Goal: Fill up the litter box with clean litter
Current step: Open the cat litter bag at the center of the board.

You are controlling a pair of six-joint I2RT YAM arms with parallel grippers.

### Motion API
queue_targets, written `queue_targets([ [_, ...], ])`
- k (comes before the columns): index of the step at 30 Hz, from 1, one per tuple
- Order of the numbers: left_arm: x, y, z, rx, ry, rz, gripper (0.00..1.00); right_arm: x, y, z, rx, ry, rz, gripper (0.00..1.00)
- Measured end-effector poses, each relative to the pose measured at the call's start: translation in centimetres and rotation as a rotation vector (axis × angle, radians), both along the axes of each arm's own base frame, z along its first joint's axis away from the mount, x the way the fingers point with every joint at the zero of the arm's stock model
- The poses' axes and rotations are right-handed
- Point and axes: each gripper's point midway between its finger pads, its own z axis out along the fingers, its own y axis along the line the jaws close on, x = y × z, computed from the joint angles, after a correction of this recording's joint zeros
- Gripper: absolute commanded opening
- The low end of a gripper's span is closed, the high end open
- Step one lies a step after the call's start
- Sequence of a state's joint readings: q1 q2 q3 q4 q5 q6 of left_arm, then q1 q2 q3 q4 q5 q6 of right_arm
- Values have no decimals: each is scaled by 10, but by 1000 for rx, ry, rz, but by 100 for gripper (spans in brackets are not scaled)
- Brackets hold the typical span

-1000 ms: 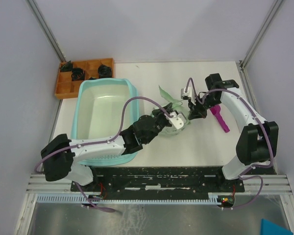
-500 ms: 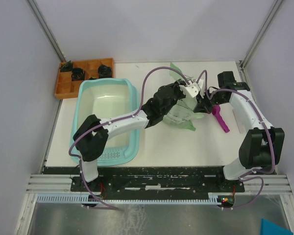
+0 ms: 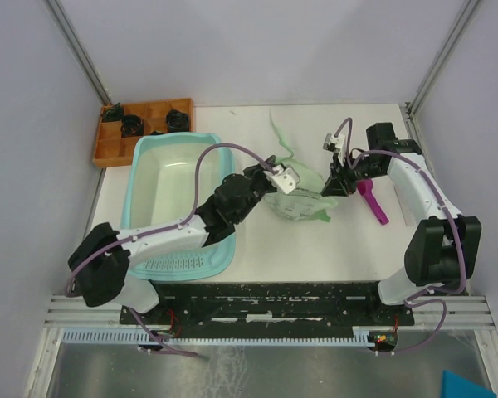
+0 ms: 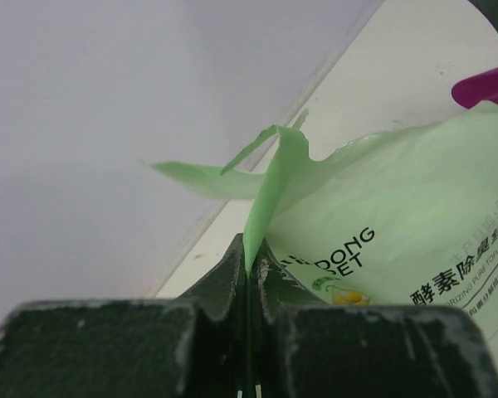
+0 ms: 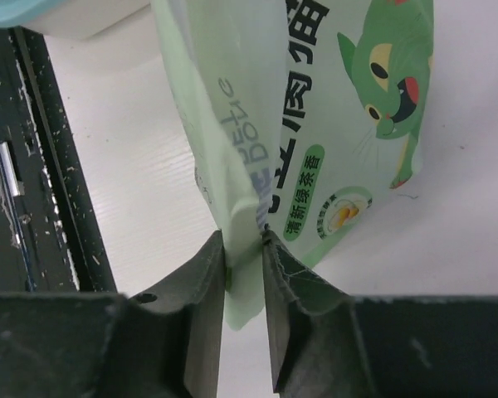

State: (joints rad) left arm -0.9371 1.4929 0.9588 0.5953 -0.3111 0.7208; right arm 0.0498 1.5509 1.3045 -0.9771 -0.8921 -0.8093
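Note:
The light-teal litter box [image 3: 176,195] lies at the left of the table, and its floor looks bare. The clean litter is hidden. A pale green printed bag [image 3: 299,197] lies to the right of the box. My left gripper [image 3: 276,177] is shut on the bag's torn top edge [image 4: 270,178], which is pinched flat between the fingertips [image 4: 251,249]. My right gripper [image 3: 331,186] is at the bag's right side. Its jaws [image 5: 243,242] stand a little apart, with a top corner of the bag [image 5: 332,99] lying between them.
A magenta scoop [image 3: 372,200] lies just right of my right gripper. An orange compartment tray [image 3: 141,129] with black parts sits at the back left. The box's rim [image 5: 33,12] shows near the bag. Grey walls enclose the table on three sides.
My left arm lifted the bag up and back, then brought it down and left toward the litter box. The right gripper followed the bag, and its jaws have parted from shut.

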Motion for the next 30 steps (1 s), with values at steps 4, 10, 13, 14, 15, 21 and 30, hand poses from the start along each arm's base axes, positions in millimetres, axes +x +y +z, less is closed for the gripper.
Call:
queue_targets([
  [4,-19,26,-8,-13,16,-2,3,-20,0,3,4,58,28,47],
  [10,-31,46,-19,-41,41,1,3,-38,-4,40,1,-2,20,52],
  [13,-35,50,-22,-61,48,-8,3,-36,-6,64,3,-94,-33,54],
  [14,-37,50,-22,-68,51,-15,3,-34,-5,69,7,-118,-46,54],
  [15,-38,50,-22,-75,53,-23,3,-32,-4,72,12,-128,-52,54],
  [21,-43,45,-20,-92,60,-69,3,0,7,59,17,-46,-62,52],
  [30,-45,40,-17,-86,65,-95,3,22,30,28,-8,99,33,49],
])
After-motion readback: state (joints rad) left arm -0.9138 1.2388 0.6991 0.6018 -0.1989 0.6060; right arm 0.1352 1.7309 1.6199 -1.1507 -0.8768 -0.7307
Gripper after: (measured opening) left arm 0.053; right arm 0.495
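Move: Both hands have hold of the cat litter bag. Its middle lies roughly 8 cm left of the right hand, 1 cm back and 5 cm below, and about 7 cm right of the left hand, 8 cm back and 12 cm below. The purple scoop is some 16 cm to the right hand's right and 3 cm back; the litter box's middle is about 26 cm left of the left hand and 10 cm back, both on the table. The bag's right-hand corner comes free as the right fingers open. That hand draws back about 4 cm while rising some 7 cm, then comes forward and down again with a drift left, ending open just above the bag's far right edge. The left hand keeps its pinch on the upper edge, pulling it back and left towards the litter box while sinking slightly. ##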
